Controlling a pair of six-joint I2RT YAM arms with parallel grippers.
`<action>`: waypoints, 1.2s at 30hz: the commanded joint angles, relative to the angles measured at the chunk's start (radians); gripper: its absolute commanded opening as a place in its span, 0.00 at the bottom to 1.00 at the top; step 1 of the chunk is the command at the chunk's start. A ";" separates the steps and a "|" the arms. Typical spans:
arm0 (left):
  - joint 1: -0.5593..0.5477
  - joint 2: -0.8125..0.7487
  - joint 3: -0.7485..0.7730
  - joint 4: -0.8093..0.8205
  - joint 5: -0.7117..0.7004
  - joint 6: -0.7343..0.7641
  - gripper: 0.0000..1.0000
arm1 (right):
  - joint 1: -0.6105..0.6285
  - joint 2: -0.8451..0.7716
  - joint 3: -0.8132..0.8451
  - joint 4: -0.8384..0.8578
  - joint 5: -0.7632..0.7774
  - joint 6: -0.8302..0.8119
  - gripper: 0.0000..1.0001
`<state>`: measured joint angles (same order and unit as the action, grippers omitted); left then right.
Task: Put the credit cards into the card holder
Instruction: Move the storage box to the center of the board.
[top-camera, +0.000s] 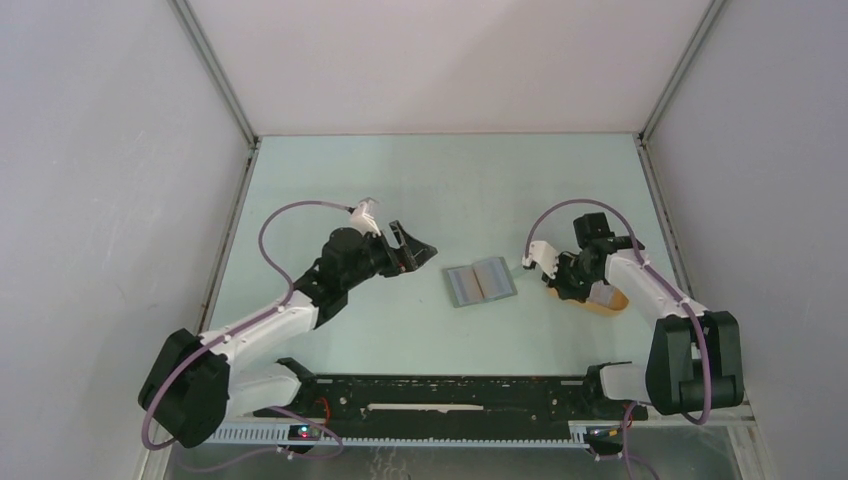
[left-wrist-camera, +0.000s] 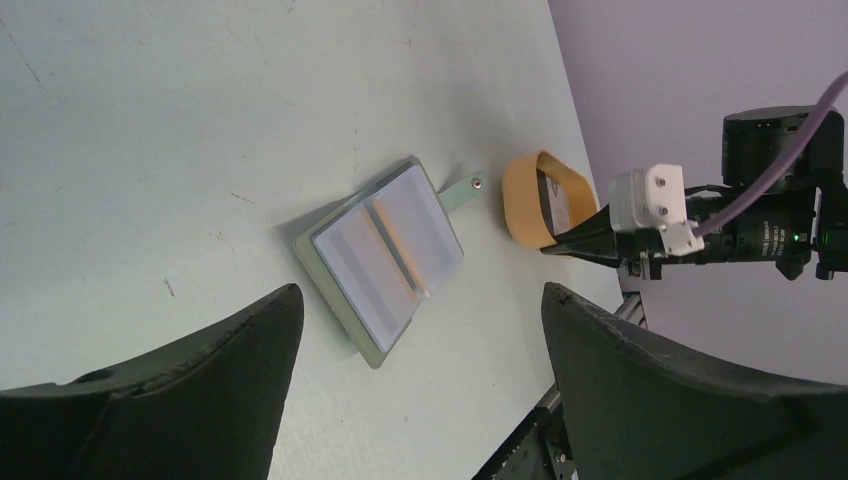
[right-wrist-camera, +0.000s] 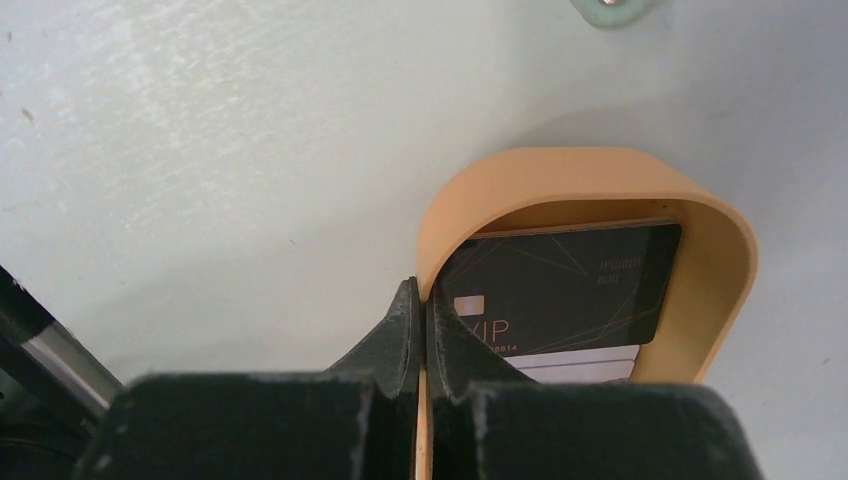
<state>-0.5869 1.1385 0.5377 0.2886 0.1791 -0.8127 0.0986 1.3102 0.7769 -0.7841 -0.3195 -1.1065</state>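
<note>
The card holder (top-camera: 480, 282) lies open and flat mid-table, pale grey slots facing up (left-wrist-camera: 385, 255). A black credit card (right-wrist-camera: 570, 285) marked VIP rests inside the tan-yellow oval tray (right-wrist-camera: 600, 165), with a pale card (right-wrist-camera: 580, 365) partly showing beneath it. My right gripper (right-wrist-camera: 422, 290) is shut on the tray's front wall, near its left end, one finger outside and one inside. From above it sits at the tray (top-camera: 605, 300), right of the holder. My left gripper (top-camera: 415, 250) hovers open to the left of the holder, nothing between its fingers (left-wrist-camera: 420, 300).
The holder's strap tab (left-wrist-camera: 462, 192) points toward the tray (left-wrist-camera: 520, 195). A black rail (top-camera: 450, 395) runs along the near table edge between the arm bases. White walls close in the table at the left, right and back.
</note>
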 joint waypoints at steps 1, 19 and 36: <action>-0.005 -0.046 -0.018 -0.005 -0.032 0.028 0.93 | 0.037 -0.044 0.005 -0.013 -0.020 -0.180 0.00; -0.009 -0.114 -0.105 0.054 -0.047 -0.013 0.93 | 0.087 -0.017 0.005 -0.082 0.023 -0.406 0.01; -0.021 -0.102 -0.084 0.062 -0.047 -0.016 0.93 | -0.107 -0.152 0.125 -0.243 -0.132 -0.299 0.50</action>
<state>-0.6003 1.0500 0.4538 0.3271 0.1413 -0.8230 0.0437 1.2419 0.7952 -0.9348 -0.3298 -1.4929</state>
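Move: The right hand still pinches the storage box by its near long wall. The box's middle lies about 4 cm ahead and 4 cm to the right of this hand, some 2 cm lower. To its left, the card holder lies roughly 20 cm off and 3 cm farther out, its strap tab 11 cm left and 6 cm ahead. From the left hand, the box is about 36 cm to the right, 2 cm back and 13 cm below. Leftward and slightly back, the right hand drags the pinched storage box about 2.5 cm towards the card holder, turning counter-clockwise by some 20 degrees. The fingers then open to about half and let go of the near wall as the hand backs off about 4 cm to the right, finally starting to rise. ##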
